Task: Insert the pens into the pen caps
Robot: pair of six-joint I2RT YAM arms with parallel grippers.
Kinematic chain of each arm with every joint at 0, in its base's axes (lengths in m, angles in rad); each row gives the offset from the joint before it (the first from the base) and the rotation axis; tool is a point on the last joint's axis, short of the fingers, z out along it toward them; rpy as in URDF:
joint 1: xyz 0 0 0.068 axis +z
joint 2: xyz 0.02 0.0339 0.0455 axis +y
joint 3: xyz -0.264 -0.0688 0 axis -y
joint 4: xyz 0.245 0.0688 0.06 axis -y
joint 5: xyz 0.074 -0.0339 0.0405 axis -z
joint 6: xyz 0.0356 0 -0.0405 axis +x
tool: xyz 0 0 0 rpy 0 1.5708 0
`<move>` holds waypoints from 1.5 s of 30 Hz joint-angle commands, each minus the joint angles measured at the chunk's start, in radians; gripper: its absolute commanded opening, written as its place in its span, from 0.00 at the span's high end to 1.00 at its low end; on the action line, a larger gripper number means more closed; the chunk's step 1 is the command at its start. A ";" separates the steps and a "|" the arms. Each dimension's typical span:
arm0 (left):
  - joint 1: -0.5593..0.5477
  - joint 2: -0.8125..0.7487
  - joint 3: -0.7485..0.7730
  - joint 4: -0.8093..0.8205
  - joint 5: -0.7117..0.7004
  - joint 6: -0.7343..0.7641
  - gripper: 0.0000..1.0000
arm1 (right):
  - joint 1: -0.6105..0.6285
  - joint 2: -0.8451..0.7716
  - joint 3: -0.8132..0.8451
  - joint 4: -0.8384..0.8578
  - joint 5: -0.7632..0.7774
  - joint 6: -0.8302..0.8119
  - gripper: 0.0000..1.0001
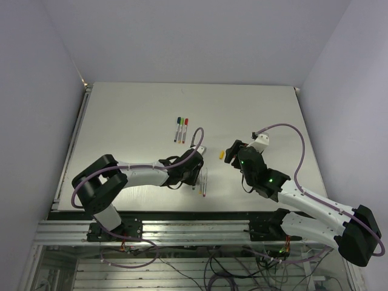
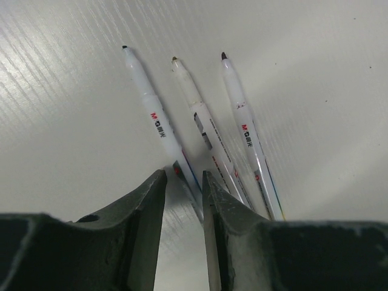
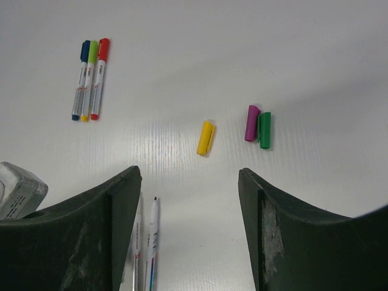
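Three uncapped white pens (image 2: 200,118) lie side by side on the table; the top view shows them (image 1: 202,185) just right of my left gripper (image 1: 195,176). In the left wrist view the left gripper (image 2: 183,182) is low over them, its jaws a narrow gap apart, with the rear end of the leftmost pen (image 2: 154,118) between them and touching the right finger. My right gripper (image 3: 189,173) is wide open and empty above the table. Beyond it lie a yellow cap (image 3: 206,137), a purple cap (image 3: 252,122) and a green cap (image 3: 265,130). Only the yellow cap (image 1: 222,154) shows from above.
Three capped pens (image 3: 88,79) with blue, yellow-green and red caps lie together further back, also in the top view (image 1: 180,129). Two uncapped pens (image 3: 151,242) show beside the right gripper's left finger. The arms' cables loop above the table.
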State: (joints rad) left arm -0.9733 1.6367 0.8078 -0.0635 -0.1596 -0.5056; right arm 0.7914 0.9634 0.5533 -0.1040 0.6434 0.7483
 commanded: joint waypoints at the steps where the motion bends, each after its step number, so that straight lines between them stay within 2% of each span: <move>1: -0.010 0.007 0.040 -0.087 -0.059 -0.004 0.60 | -0.002 -0.015 -0.010 -0.005 0.016 0.013 0.35; 10: -0.013 0.022 0.075 -0.273 -0.180 -0.013 0.61 | -0.002 -0.009 -0.016 0.015 0.006 0.014 0.35; 25: -0.011 0.098 0.088 -0.234 -0.150 -0.013 0.61 | -0.003 -0.011 -0.022 0.012 0.002 0.019 0.35; 32: -0.011 0.106 0.084 -0.243 -0.148 -0.013 0.72 | -0.003 -0.014 -0.022 0.001 0.004 0.022 0.35; 34: -0.011 0.108 0.081 -0.245 -0.151 -0.018 0.79 | -0.002 -0.015 -0.025 0.000 0.005 0.025 0.35; 36: -0.010 0.113 0.078 -0.246 -0.153 -0.020 0.91 | -0.002 -0.018 -0.027 -0.003 0.006 0.029 0.36; 37: -0.011 0.115 0.077 -0.245 -0.152 -0.022 0.93 | -0.002 -0.017 -0.029 -0.007 0.008 0.032 0.35; 45: -0.011 0.093 0.062 -0.182 -0.125 -0.009 0.93 | -0.030 0.022 0.016 -0.116 0.063 0.037 0.36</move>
State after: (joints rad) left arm -0.9791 1.6962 0.9104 -0.2543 -0.3195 -0.5159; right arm 0.7883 0.9638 0.5365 -0.1490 0.6609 0.7742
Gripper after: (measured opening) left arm 0.100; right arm 0.645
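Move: The left pen already lies between the left hand's open fingers, its middle about 2 cm ahead and 1 cm below. Side by side with it, the middle pen is some 2 cm to the hand's right and level fore and aft, the right pen about 4 cm right and 1 cm back, both 1 cm below. From the right hand, the left pen lies roughly 13 cm left, 6 cm back and 13 cm below. The left hand sweeps the left pen's near part about 3 cm left, eases forward 1 cm, then pinches it. ##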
